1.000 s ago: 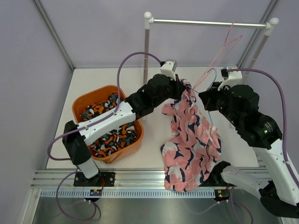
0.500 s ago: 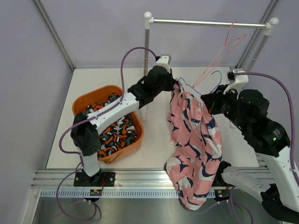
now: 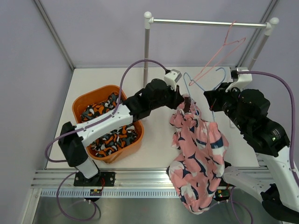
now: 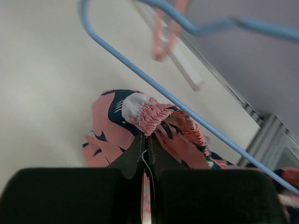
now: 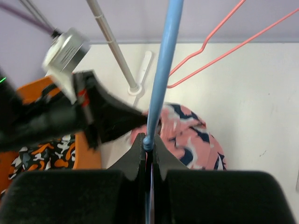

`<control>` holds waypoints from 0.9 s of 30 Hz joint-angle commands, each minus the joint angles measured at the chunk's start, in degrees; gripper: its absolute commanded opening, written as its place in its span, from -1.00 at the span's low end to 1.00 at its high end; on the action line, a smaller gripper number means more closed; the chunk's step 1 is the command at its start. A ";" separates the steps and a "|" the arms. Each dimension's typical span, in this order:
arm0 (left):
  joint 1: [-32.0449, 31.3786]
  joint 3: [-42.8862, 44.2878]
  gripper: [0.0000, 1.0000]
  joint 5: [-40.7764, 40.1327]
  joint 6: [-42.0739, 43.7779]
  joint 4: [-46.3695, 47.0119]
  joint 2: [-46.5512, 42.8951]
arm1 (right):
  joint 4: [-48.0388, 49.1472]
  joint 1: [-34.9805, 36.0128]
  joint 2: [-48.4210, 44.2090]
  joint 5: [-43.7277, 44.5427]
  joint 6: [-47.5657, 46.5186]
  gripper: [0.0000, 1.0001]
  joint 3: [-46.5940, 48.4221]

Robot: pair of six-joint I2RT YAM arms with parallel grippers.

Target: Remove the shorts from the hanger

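Pink shorts with navy and white blotches hang in the air over the table's near edge. My left gripper is shut on their gathered waistband, fingertips pinching the pink elastic. A blue wire hanger rises just above the waistband, and in the left wrist view it crosses right over the fabric. My right gripper is shut on the blue hanger, a little right of the left gripper. Camouflage shorts lie in the orange basket.
A pink wire hanger hangs from the white rail at the back, on two posts. The orange basket stands at the left under the left arm. The rail's left post stands to the left of both grippers.
My left gripper has swung right and nearer with the waistband, so the shorts are more bunched and hang lower over the near edge. The right gripper keeps hold of the blue hanger.
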 commanded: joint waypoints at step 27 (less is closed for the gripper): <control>-8.96 21.87 -0.99 -36.08 41.59 1.28 -29.39 | 8.12 -1.68 16.85 17.03 -3.67 -1.00 16.94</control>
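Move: The pink shorts, waistband edge already pinched in the left hand, hang with their middle about 16 cm back, 8 cm right and 12 cm below it. The orange basket lies some 34 cm left of that hand, 2 cm back and 22 cm down; the blue hanger is about 10 cm right, 3 cm back and 8 cm above. From the right hand, holding that hanger, the rail is roughly 20 cm ahead, 10 cm right and 15 cm up; the pink hanger is 15 cm ahead, 6 cm right and slightly higher. The shorts are drawn off the blue hanger by the left hand, which keeps its pinch on the waistband, goes back nearly 18 cm while rising, then swings left and climbs steeply, slightly forward again, its fingers tipping up some 40 degrees. The right hand, still gripping the hanger, goes forward towards the rail, then rises, turning clockwise. ##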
